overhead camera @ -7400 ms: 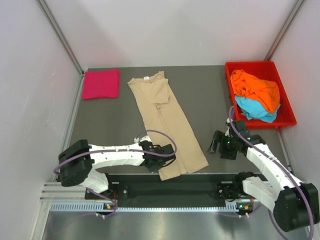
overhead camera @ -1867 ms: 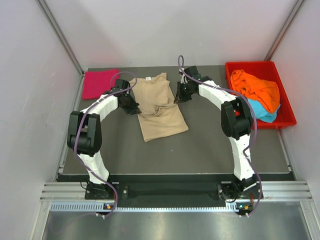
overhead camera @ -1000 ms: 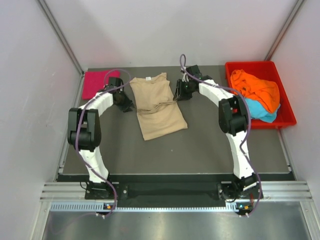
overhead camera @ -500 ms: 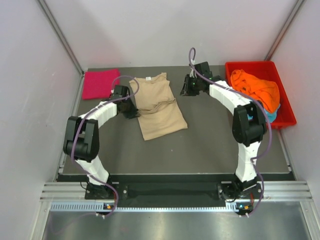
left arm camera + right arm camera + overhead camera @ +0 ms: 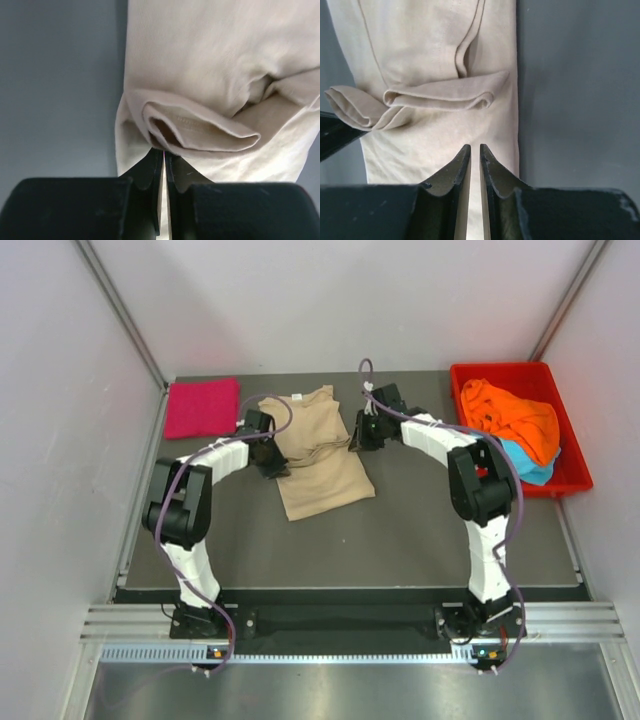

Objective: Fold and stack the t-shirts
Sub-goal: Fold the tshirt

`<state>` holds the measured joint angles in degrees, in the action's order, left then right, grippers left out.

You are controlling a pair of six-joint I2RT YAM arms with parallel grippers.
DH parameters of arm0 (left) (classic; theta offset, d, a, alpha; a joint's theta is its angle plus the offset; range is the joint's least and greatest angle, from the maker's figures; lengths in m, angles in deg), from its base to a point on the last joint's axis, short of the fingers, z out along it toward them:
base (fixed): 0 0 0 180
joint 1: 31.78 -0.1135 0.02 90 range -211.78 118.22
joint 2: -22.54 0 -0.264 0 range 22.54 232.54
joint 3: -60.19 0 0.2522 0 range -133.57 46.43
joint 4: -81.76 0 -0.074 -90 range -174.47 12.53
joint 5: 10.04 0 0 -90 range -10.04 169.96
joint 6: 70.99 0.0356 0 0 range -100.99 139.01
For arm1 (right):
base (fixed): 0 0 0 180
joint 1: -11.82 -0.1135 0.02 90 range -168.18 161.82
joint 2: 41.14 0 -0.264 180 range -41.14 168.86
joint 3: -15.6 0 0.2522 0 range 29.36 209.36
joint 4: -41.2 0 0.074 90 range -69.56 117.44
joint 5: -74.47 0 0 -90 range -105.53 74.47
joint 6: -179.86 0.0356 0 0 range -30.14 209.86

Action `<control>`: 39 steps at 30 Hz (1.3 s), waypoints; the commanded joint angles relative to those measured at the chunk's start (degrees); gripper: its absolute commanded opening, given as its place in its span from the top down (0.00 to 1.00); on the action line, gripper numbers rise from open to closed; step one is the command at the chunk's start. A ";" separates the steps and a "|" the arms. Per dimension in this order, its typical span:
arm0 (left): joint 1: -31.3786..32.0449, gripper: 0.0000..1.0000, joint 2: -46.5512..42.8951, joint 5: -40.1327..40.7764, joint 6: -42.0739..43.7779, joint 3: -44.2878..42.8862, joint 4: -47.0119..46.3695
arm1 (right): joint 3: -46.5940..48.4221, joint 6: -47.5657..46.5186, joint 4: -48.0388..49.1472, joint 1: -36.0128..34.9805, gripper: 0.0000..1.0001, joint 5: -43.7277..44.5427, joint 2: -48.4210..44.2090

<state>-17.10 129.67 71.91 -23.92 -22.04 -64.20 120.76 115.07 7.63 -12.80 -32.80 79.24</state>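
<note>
The beige t-shirt [image 5: 318, 465] lies at the table's far middle, its lower part folded up over its body. My left gripper [image 5: 274, 462] is at its left edge; in the left wrist view [image 5: 164, 151] the jaws are pinched on the lip of a cloth fold [image 5: 210, 65]. My right gripper [image 5: 356, 440] is at the shirt's right edge; its jaws [image 5: 471, 146] have closed to a thin slit, tips just above the beige cloth [image 5: 435, 50]. The pink t-shirt [image 5: 203, 407] lies folded at the far left. The orange t-shirt [image 5: 515, 418] and blue t-shirt [image 5: 520, 462] are crumpled together.
The red tray [image 5: 500, 368] at the far right holds the orange and blue shirts. Both arms reach far over the table, elbows near the left and right sides. Grey walls close in the table at left, right and back.
The right gripper moved left and toward the far side, to the beige shirt's right edge. The left gripper shifted toward the far side, onto the left edge. Both pairs of jaws have closed.
</note>
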 commanded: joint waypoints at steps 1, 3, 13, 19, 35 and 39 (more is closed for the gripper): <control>-0.17 0.91 1.49 4.34 0.66 -5.61 -0.51 | 6.40 0.45 2.68 -0.25 0.87 -0.13 3.45; -0.26 0.91 3.60 6.03 0.93 -9.04 2.56 | 9.22 0.37 1.45 -0.25 0.87 -0.12 6.44; -2.02 0.92 7.91 13.67 0.75 -13.18 5.56 | 23.03 -0.16 -0.67 1.07 0.86 0.58 16.20; -3.34 0.85 3.19 11.66 4.61 -11.79 3.47 | 21.38 -4.73 0.82 2.38 0.82 -4.24 14.11; -8.00 0.63 -3.60 -5.21 15.34 -0.26 -6.74 | 19.08 -18.71 -2.16 4.76 0.61 -16.03 13.21; -8.00 0.64 -0.96 -5.92 15.25 -0.09 -7.44 | 19.17 -18.44 -1.46 5.02 0.61 -17.00 14.80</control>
<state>-25.10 127.20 68.56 -10.37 -22.89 -67.79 138.09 98.73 5.01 -8.60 -47.12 93.86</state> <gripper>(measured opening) 0.364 0.389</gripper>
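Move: The t-shirt's raised fold line runs between the hands. Its left corner sits right at the left fingertips, about 1 cm ahead and 1 cm below them, and its right corner lies some 3 cm ahead of and 3 cm below the right hand. The shirt's collar is roughly 18 cm ahead and 3 cm right of the left hand, and the pink shirt about 15 cm ahead and 20 cm left of it. Both nearly shut hands sweep the fold forward 5–7 cm, then open, the left also swinging left about 5 cm. ##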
